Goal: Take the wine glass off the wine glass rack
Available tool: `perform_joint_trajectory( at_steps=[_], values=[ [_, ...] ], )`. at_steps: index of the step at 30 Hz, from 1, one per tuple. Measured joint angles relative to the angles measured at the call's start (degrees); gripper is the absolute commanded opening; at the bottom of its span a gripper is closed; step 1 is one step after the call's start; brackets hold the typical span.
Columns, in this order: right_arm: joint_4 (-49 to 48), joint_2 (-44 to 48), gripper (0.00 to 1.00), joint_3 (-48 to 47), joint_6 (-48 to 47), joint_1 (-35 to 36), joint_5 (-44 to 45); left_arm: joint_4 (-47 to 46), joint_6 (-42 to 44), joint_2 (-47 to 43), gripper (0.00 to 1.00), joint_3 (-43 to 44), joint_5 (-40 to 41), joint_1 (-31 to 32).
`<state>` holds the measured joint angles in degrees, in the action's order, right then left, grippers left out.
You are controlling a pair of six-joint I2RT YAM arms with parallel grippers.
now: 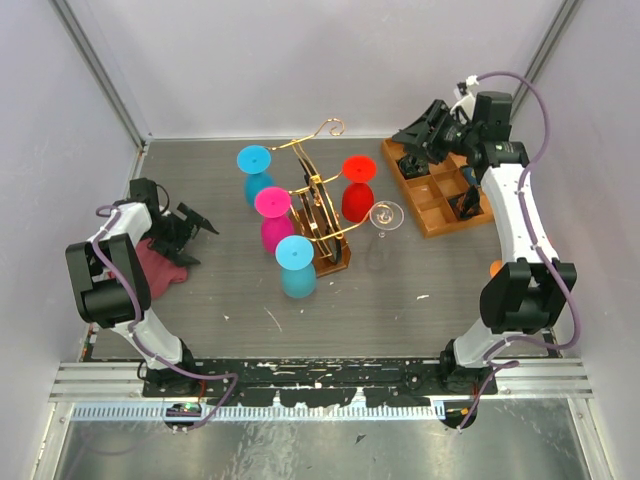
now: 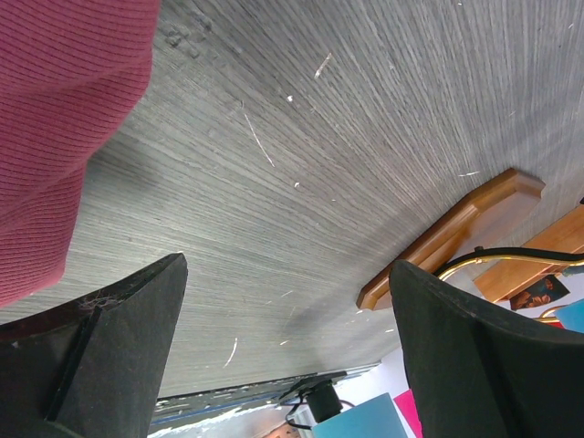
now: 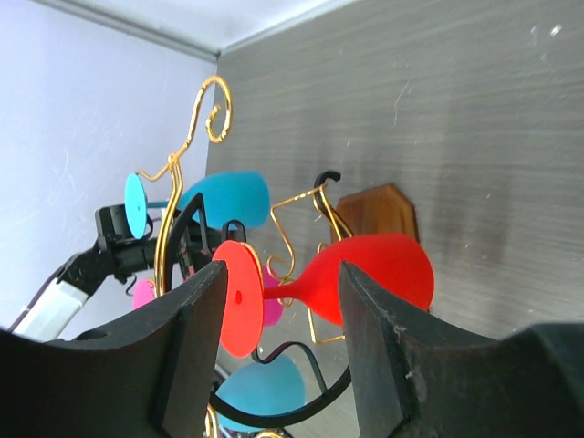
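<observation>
The wine glass rack [image 1: 318, 200], gold wire on a brown wooden base [image 1: 335, 262], stands mid-table. Hanging upside down on it are two blue glasses [image 1: 256, 172], a pink one [image 1: 272, 215] and a red one [image 1: 357, 187]. A clear glass [image 1: 384, 222] sits at its right side. My right gripper [image 1: 408, 148] is open and empty over the tray, right of the rack. In the right wrist view the red glass [image 3: 374, 278] shows beyond its open fingers [image 3: 187, 356]. My left gripper [image 1: 200, 240] is open and empty at the far left. The rack base [image 2: 456, 233] shows in its view.
An orange-brown compartmented wooden tray [image 1: 437, 215] lies at the right, under my right arm. A maroon cloth [image 1: 160, 265] lies at the left beside my left gripper, and it also shows in the left wrist view [image 2: 64, 119]. White walls enclose the table.
</observation>
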<state>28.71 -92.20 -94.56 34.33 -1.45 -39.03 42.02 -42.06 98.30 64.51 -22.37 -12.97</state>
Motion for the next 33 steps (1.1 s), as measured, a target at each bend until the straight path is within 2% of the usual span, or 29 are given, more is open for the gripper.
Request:
perform_joint_trajectory(
  at_steps=[8, 16, 24, 25, 26, 28, 29, 33],
  values=[
    [-1.9, -1.8, 0.56, 2.8, 1.9, 3.4, -4.5, 0.0, 0.0, 0.0, 1.00, 0.0, 0.0, 0.0],
    [-2.8, -1.9, 0.45, 2.8, 1.3, 7.6, -5.8, 0.0, 0.0, -0.7, 1.00, 0.0, -0.3, 0.0],
    [2.1, -2.4, 0.45, 2.8, -1.7, 8.0, -4.7, 0.0, 0.0, -0.7, 1.00, 0.0, -0.8, 0.0],
    [2.6, -2.4, 0.43, 2.8, -2.1, 8.0, -4.5, 0.0, 0.0, -0.7, 1.00, 0.0, -0.8, 0.0],
    [3.0, -2.4, 0.36, 2.8, -2.3, 8.1, -4.5, 0.0, 0.0, -0.7, 1.00, 0.0, -0.9, 0.0],
    [3.3, -2.4, 0.13, 2.8, -2.8, 8.1, -4.5, 0.0, 0.0, -0.7, 1.00, 0.0, -0.9, 0.0],
    [3.3, -2.4, 0.04, 2.8, -3.0, 8.1, -4.6, 0.0, 0.0, -0.7, 1.00, 0.0, -0.9, 0.0],
    [2.8, -2.3, 0.01, 2.5, -2.4, 7.9, -5.5, 0.0, 0.0, -0.7, 1.00, 0.0, -1.0, 0.0]
  ],
)
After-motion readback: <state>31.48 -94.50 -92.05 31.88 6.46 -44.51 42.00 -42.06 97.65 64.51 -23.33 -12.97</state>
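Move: The red wine glass hangs upside down on the rack, the middle of its foot about 10 cm left of the right hand, 4 cm back and 4 cm lower. The pink glass's foot is some 16 cm left of the red foot and 7 cm nearer the base; the clear glass's foot lies about 5 cm right of the red foot and 8 cm back. For the left hand the red foot is roughly 34 cm right, 6 cm ahead and 23 cm up. The red glass's foot is what the right hand goes for: it travels about 7 cm left, sinking and drawing back some 3 to 4 cm as well, while the wrist turns about 15 degrees counter-clockwise. The part-open fingers narrow on the way, then shut at the end, pinching the right-hand rim of the foot as the hand starts to rise slightly. ##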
